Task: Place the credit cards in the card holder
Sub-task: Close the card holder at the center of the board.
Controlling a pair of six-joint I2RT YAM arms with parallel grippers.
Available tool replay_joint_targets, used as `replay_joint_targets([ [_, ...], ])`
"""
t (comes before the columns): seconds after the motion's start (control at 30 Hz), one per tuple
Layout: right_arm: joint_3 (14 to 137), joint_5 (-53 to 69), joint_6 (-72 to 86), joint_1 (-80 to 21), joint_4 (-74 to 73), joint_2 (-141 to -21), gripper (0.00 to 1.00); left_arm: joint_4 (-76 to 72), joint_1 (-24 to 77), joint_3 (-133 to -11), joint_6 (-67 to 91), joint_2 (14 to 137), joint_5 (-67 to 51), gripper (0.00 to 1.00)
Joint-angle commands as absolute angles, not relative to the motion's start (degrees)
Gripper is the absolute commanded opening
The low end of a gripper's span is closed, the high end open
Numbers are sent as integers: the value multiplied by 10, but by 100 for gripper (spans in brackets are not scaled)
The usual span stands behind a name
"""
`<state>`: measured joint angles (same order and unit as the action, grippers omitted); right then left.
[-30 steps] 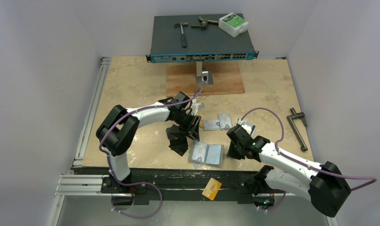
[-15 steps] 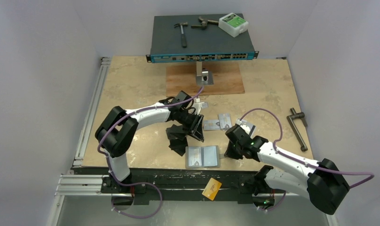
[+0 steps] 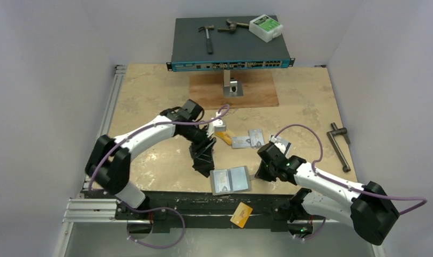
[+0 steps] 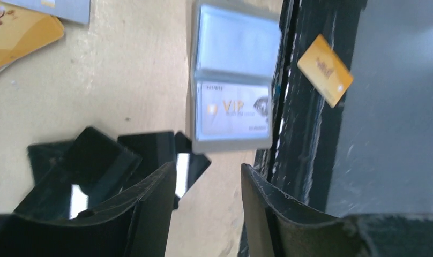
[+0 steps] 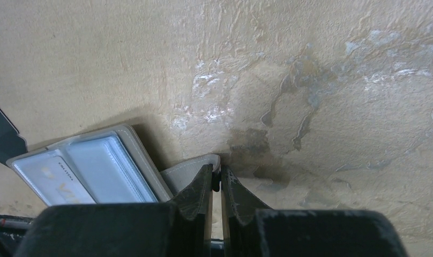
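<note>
The grey card holder [image 3: 230,180] lies open at the table's near edge, bluish pockets up, with a silver VIP card [image 4: 233,110] in one pocket. My right gripper [image 3: 260,171] is shut on the holder's side flap [image 5: 190,175]. My left gripper [image 4: 208,171] is open and holds nothing. It hovers over the loose black cards, short of the card holder [image 4: 233,80]. Loose credit cards lie behind: an orange one [image 3: 223,137] and silver ones [image 3: 241,142] [image 3: 256,136]. Another orange card [image 3: 241,214] rests on the black rail below the table edge.
A blue-grey network switch [image 3: 230,51] with a hammer [image 3: 208,37] and a white box [image 3: 266,27] on it stands at the back, a wooden board [image 3: 233,91] in front of it. A metal crank tool [image 3: 338,144] lies at the right.
My left arm has pulled back and to the left, away from the card holder. The holder has slid a little toward the near edge and turned. My right gripper keeps its hold.
</note>
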<state>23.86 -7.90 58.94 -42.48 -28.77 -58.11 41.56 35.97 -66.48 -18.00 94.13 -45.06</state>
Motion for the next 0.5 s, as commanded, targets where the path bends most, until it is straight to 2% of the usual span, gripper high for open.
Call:
replay_joint_targets([
  [0.0,241,-77,602,-427,-269,-595,0,434,351,-591,-437,839,-428,48],
  [0.2,245,-83,566,-429,-235,-645,0,536,375,-576,-632,805,-404,49],
  [0.3,251,-88,560,-428,-238,-642,0,533,402,-544,-705,757,-366,58],
  [0.33,253,-93,560,-429,-241,-636,0,528,411,-541,-711,749,-352,70],
  [0.37,255,-98,560,-429,-243,-630,0,512,417,-536,-707,740,-344,78],
  [0.47,257,-106,562,-429,-250,-615,0,408,453,-474,-725,679,-334,81],
])
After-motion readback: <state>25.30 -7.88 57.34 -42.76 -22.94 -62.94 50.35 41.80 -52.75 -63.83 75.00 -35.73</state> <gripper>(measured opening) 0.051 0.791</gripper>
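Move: The open card holder's middle lies some 10 cm back and 10 cm to the right of the free left hand, about 9 cm below it. The black cards are only about 2 cm back and 2 cm left of that hand, 10 cm below, and the orange card on the board 9 cm ahead and 7 cm right. The right hand already grips the holder's tab; the holder's middle is about 10 cm to its left and 1 cm back. Left hand swings 8 cm left and back, opening, turning clockwise; right, tab still pinched, pushes 2 cm forward-left. ##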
